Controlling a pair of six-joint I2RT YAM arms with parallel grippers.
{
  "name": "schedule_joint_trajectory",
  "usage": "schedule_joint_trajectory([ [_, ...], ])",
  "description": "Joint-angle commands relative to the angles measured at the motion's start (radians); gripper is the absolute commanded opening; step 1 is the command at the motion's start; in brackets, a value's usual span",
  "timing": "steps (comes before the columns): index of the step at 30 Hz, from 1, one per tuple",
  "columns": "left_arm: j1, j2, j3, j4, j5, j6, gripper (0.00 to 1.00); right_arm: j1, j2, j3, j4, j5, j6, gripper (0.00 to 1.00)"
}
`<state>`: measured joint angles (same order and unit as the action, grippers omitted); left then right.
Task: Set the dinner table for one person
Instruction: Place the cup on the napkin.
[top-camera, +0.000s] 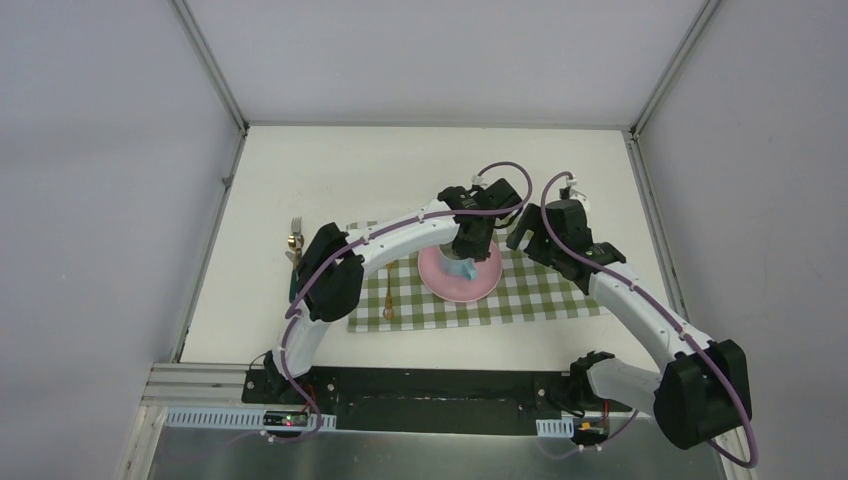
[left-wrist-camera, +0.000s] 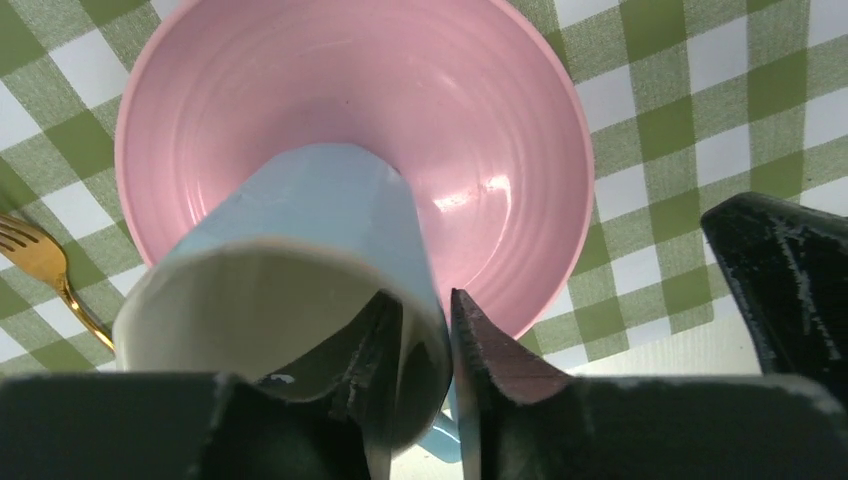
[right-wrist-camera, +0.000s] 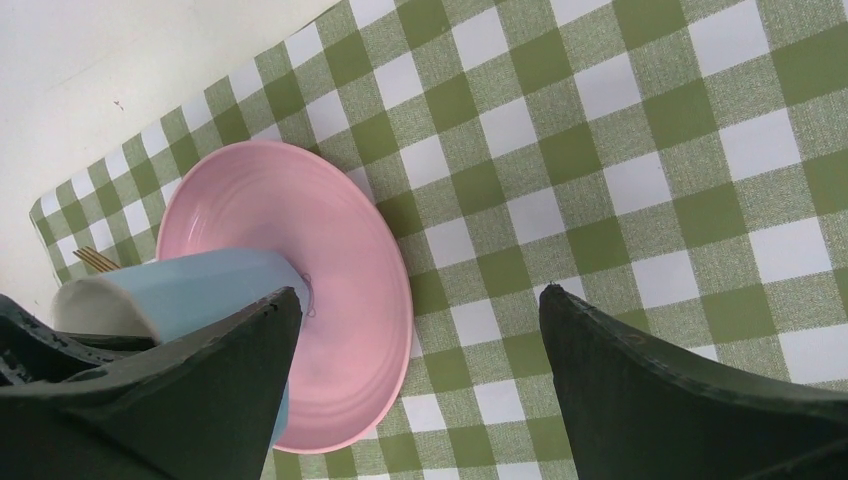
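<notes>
A pale blue mug (left-wrist-camera: 320, 210) with a white inside has its base on the pink plate (left-wrist-camera: 500, 120), which lies on the green-and-white checked cloth (top-camera: 540, 290) on the dinner table (top-camera: 400, 170). My left gripper (left-wrist-camera: 422, 298) straddles the mug's wall near the rim, one finger inside and one outside, closed on it. From above, the left gripper (top-camera: 466, 255) hangs over the plate (top-camera: 450, 285). My right gripper (right-wrist-camera: 419, 293) stands wide open over the cloth just right of the plate (right-wrist-camera: 340, 250), holding nothing.
A gold fork (left-wrist-camera: 40, 265) lies on the cloth left of the plate. More gold cutlery (top-camera: 294, 240) lies on the white tabletop off the cloth's left end. Grey walls and aluminium rails (top-camera: 215, 215) border the table.
</notes>
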<state>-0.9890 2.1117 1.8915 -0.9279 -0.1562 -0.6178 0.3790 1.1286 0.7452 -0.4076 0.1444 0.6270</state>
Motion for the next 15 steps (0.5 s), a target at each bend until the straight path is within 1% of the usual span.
schedule_joint_trajectory([
  [1, -0.010, -0.042, 0.028, 0.006, -0.014, 0.021, 0.35, -0.004, 0.001, -0.002, 0.045, -0.016, 0.003, 0.93],
  [3, -0.010, -0.050, 0.040, 0.007, -0.027, 0.042, 0.57, -0.005, 0.003, -0.006, 0.048, -0.019, 0.005, 0.93],
  [5, -0.011, -0.058, 0.058, 0.007, -0.040, 0.062, 0.65, -0.005, 0.006, -0.010, 0.055, -0.025, 0.005, 0.93],
  [6, -0.010, -0.061, 0.069, 0.005, -0.049, 0.070, 0.67, -0.005, 0.007, -0.012, 0.054, -0.025, 0.004, 0.93],
  [7, -0.010, -0.066, 0.079, 0.003, -0.058, 0.078, 0.74, -0.005, 0.009, -0.013, 0.056, -0.025, 0.004, 0.93],
  [9, -0.007, -0.074, 0.105, -0.012, -0.080, 0.094, 0.76, -0.005, 0.011, -0.015, 0.056, -0.026, 0.003, 0.93],
  [15, 0.006, -0.118, 0.258, -0.104, -0.198, 0.154, 0.76, -0.005, 0.015, -0.017, 0.059, -0.029, 0.002, 0.93],
])
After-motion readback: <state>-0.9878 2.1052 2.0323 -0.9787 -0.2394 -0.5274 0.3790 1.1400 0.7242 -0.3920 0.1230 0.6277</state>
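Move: The cup already stands upright near the middle of the pink plate, its right-hand rim wall between the left fingers; its middle lies about 3 cm to that hand's left, 1 cm ahead and 5 cm below. The plate's centre is in the same direction, about 9 cm down. The gold fork lies roughly 18 cm left, 4 cm back and 10 cm below. From the idle right hand the cup is about 14 cm left, 1 cm back and 6 cm below. The left hand first stays put and spreads its fingers, hardly open at first, to about three quarters, letting go of the cup's right-hand rim. It then climbs away from the cup with gathering speed, up about 5 cm and forward some 2 cm, fingers staying open and tips tilting slightly forward, until they are clear above the rim. ##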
